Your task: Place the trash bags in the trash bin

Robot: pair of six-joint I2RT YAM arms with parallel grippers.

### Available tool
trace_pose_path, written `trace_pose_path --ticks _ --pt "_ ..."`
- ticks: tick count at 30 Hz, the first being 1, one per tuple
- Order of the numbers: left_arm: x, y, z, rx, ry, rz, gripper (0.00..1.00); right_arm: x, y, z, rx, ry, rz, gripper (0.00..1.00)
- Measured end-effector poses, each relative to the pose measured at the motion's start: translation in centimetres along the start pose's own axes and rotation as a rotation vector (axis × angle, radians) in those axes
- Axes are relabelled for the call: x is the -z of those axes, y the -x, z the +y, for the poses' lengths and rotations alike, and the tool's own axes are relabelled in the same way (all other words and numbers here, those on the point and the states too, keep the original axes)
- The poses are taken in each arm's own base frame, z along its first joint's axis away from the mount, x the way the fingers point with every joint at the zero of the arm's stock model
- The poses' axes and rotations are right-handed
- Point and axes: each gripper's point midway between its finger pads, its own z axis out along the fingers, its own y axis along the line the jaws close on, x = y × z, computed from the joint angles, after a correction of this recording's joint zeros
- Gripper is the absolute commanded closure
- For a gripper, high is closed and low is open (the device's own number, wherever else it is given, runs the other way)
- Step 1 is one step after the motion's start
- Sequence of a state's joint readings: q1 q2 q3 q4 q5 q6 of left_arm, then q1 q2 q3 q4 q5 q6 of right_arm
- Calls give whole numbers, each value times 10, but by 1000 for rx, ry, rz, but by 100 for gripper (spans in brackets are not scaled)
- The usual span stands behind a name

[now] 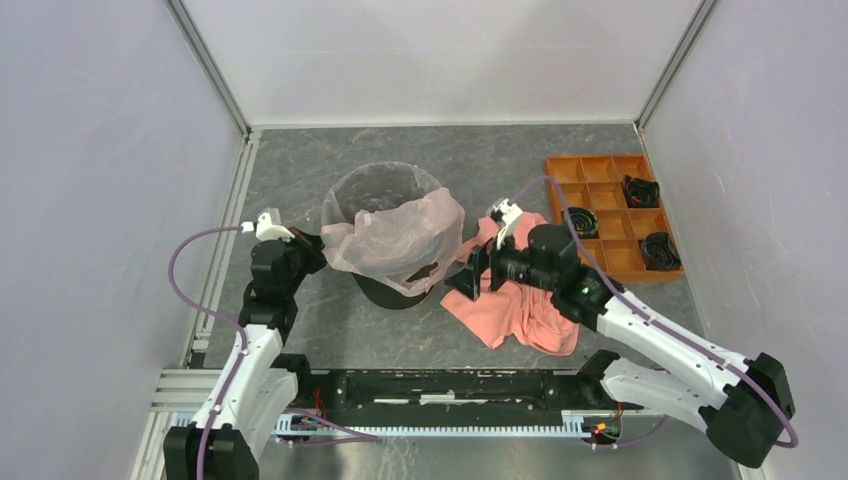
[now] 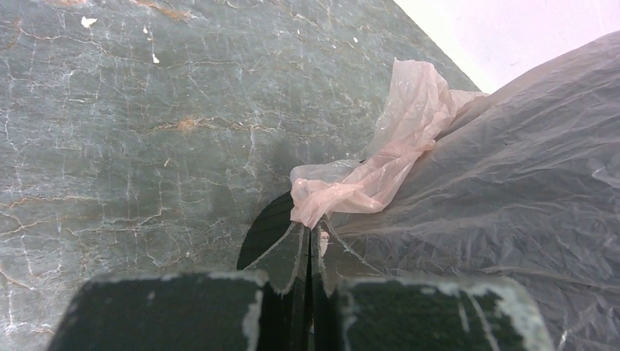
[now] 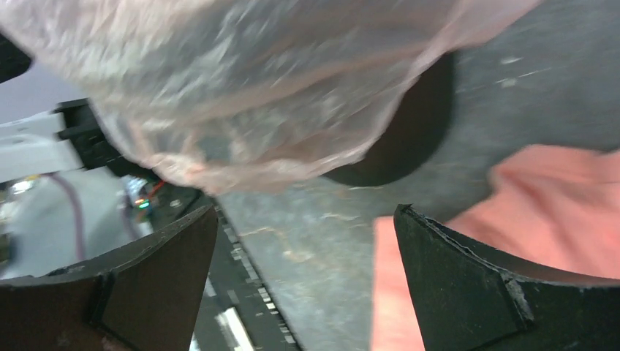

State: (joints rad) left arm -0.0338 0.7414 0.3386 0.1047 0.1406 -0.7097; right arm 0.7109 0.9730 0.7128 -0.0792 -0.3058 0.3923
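The pale pink translucent trash bag (image 1: 395, 235) lies draped over the black trash bin (image 1: 385, 290), its mouth open upward, and it hides most of the bin. My left gripper (image 1: 312, 246) is at the bin's left side, shut on a bunched edge of the bag (image 2: 358, 183); the fingertips (image 2: 292, 252) pinch the film beside the bin's black wall (image 2: 262, 234). My right gripper (image 1: 466, 274) stands wide open just right of the bin, holding nothing. In the right wrist view, the bag (image 3: 256, 88) hangs above the open gripper (image 3: 303, 219), with the bin (image 3: 409, 139) behind.
A coral-orange cloth (image 1: 520, 305) lies crumpled on the table under my right arm and shows between the right fingers (image 3: 556, 205). An orange compartment tray (image 1: 590, 158) holding black round parts sits at the back right. Grey walls close in on both sides.
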Motion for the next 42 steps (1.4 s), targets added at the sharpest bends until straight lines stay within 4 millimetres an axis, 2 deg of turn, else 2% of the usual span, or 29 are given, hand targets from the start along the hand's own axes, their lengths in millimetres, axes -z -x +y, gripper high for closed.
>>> trace_pose_path --ticks 2,4,9,12,15,17,18,23,26,30,38,42 --pt "1 2 -1 -1 -3 -4 98 -5 -16 17 -58 63 0 2" --pt "1 3 -3 -1 -5 -5 98 -9 -23 34 -115 129 -25 2" --pt "2 5 -5 -2 -13 -12 98 -18 -16 55 -216 221 -110 3" --pt "3 6 -6 -3 -15 -15 98 -20 -10 55 -257 222 -166 11" --pt "3 4 -4 -2 -9 -8 98 -26 -4 52 -284 213 -205 31" --pt "4 3 -4 -1 -6 -4 98 -31 -5 50 -298 210 -209 49" --pt "4 3 -4 -1 -6 -4 98 -35 -7 49 -305 207 -202 55" --pt "4 1 -2 0 3 2 98 -47 -28 47 -340 200 -148 89" --pt "5 -4 9 8 51 20 98 -50 -48 38 -349 176 -111 100" --pt "9 -9 26 52 144 20 98 -55 -80 15 -303 83 -50 100" --pt "13 -17 48 127 264 23 98 -63 -109 -19 -116 -53 50 100" --pt "12 -32 64 188 334 50 98 -70 -114 -30 -61 -90 96 99"
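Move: At the trash bag's hanging near-right edge, the right hand has its target about 6 cm to its left, 2 cm back and some 3 cm lower. The trash bin under the bag is centred roughly 14 cm left and 8 cm ahead of that hand. The salmon cloth lies about 13 cm to its right, 6 cm ahead, far below. The left hand still holds the bag's left edge, the bin's middle about 15 cm to its right, 4 cm ahead and a little lower. Swinging left about 5 cm and back about 4, the open right hand rolls some 20 degrees, its left side rising, comes to the bag's near-right edge and shuts on it. It then draws the pinched film down to some 13 cm below its start, undoing the roll. The left hand first holds nearly still, then drags its gripped edge down about 6 cm, a little left and back, its fingers tipping down and turning counter-clockwise. ##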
